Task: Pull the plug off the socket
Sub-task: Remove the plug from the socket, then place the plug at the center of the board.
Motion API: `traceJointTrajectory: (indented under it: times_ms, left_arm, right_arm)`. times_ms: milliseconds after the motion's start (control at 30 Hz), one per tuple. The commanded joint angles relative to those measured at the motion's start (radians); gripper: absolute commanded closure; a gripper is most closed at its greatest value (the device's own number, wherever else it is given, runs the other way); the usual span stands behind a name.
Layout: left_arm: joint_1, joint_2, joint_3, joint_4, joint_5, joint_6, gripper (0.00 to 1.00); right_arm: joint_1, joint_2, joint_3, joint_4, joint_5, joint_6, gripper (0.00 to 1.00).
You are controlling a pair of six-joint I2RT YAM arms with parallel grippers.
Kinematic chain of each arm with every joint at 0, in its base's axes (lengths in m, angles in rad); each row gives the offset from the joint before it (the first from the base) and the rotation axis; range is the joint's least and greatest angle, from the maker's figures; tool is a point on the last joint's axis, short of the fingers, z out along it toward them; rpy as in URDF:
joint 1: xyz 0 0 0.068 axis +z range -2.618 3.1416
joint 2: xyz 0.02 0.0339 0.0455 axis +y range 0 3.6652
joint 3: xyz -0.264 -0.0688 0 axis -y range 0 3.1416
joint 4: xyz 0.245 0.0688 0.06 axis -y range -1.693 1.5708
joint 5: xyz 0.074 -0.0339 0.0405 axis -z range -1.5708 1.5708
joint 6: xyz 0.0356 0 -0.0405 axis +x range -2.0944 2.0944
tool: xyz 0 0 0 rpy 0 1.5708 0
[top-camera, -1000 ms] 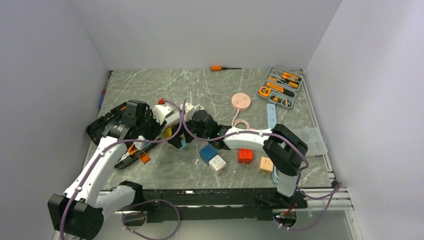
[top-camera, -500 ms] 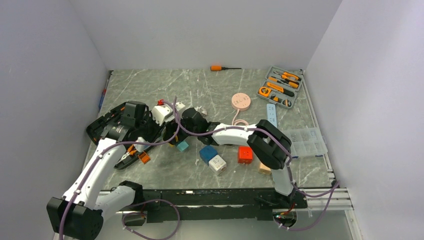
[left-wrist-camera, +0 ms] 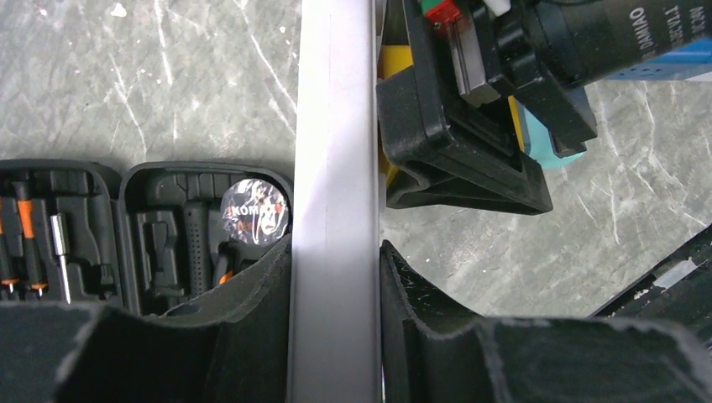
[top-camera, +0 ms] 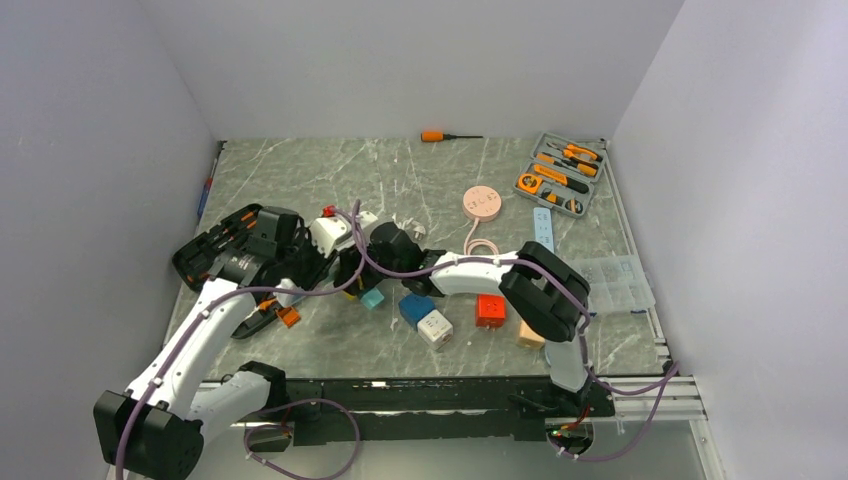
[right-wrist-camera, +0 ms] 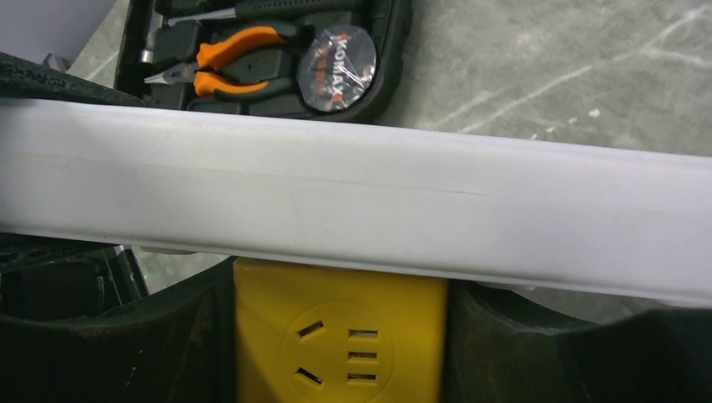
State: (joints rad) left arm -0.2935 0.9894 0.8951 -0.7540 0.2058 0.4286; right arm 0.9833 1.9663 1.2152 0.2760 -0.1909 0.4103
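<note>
The socket is a long white power strip (top-camera: 332,234), seen running between the left fingers (left-wrist-camera: 333,168) and across the right wrist view (right-wrist-camera: 353,197). A yellow cube plug (right-wrist-camera: 340,344) with slotted holes sits against the strip's underside. My left gripper (left-wrist-camera: 336,252) is shut on the strip, one pad on each long side. My right gripper (right-wrist-camera: 340,294) is shut on the yellow plug, its black fingers (right-wrist-camera: 193,336) pressed to both flanks. From above, the two grippers meet at left centre, the right gripper (top-camera: 352,272) just right of the left gripper (top-camera: 298,256).
An open black tool case (top-camera: 212,252) lies under the left arm. Teal (top-camera: 373,298), blue (top-camera: 415,306), white (top-camera: 435,327), red (top-camera: 490,310) and tan (top-camera: 531,332) cubes lie nearby. A pink round charger (top-camera: 481,202), grey tool kit (top-camera: 563,172), clear box (top-camera: 618,280) and orange screwdriver (top-camera: 433,135) lie farther off.
My right arm has reached left to the strip and its jaws have closed from wide open onto the yellow plug. The left gripper has kept its hold on the strip.
</note>
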Motion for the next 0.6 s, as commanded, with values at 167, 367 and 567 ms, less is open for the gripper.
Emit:
traceJointTrajectory:
  times_ms: [167, 367, 567]
  left_arm:
    - [-0.004, -0.006, -0.029, 0.245, -0.299, 0.098, 1.00]
    - [-0.033, 0.031, -0.064, 0.328, -0.458, 0.120, 1.00]
    - [-0.038, 0.036, -0.050, 0.303, -0.401, 0.115, 1.00]
  right_arm:
    - [-0.005, -0.124, -0.125, -0.100, 0.034, 0.009, 0.83]
    - [0.010, -0.147, -0.154, -0.136, 0.093, 0.029, 0.82]
    - [0.021, -0.167, -0.179, -0.124, 0.097, 0.055, 0.82]
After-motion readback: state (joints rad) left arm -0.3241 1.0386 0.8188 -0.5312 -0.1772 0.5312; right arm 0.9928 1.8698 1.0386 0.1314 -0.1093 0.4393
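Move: The right hand already grips the yellow plug, whose prong end meets the white power strip about 4 cm farther left and 3 cm ahead. The teal plug rides on the yellow one, some 4 cm right and 4 back of the hand; the blue plug lies about 13 cm right, 6 back and 7 below. From the left hand, which holds the strip, the yellow plug is about 7 cm right, 2 back and 5 lower. Right hand pulls the yellow plug some 8 cm right and down; left draws the strip forward-left, about 7 cm. ##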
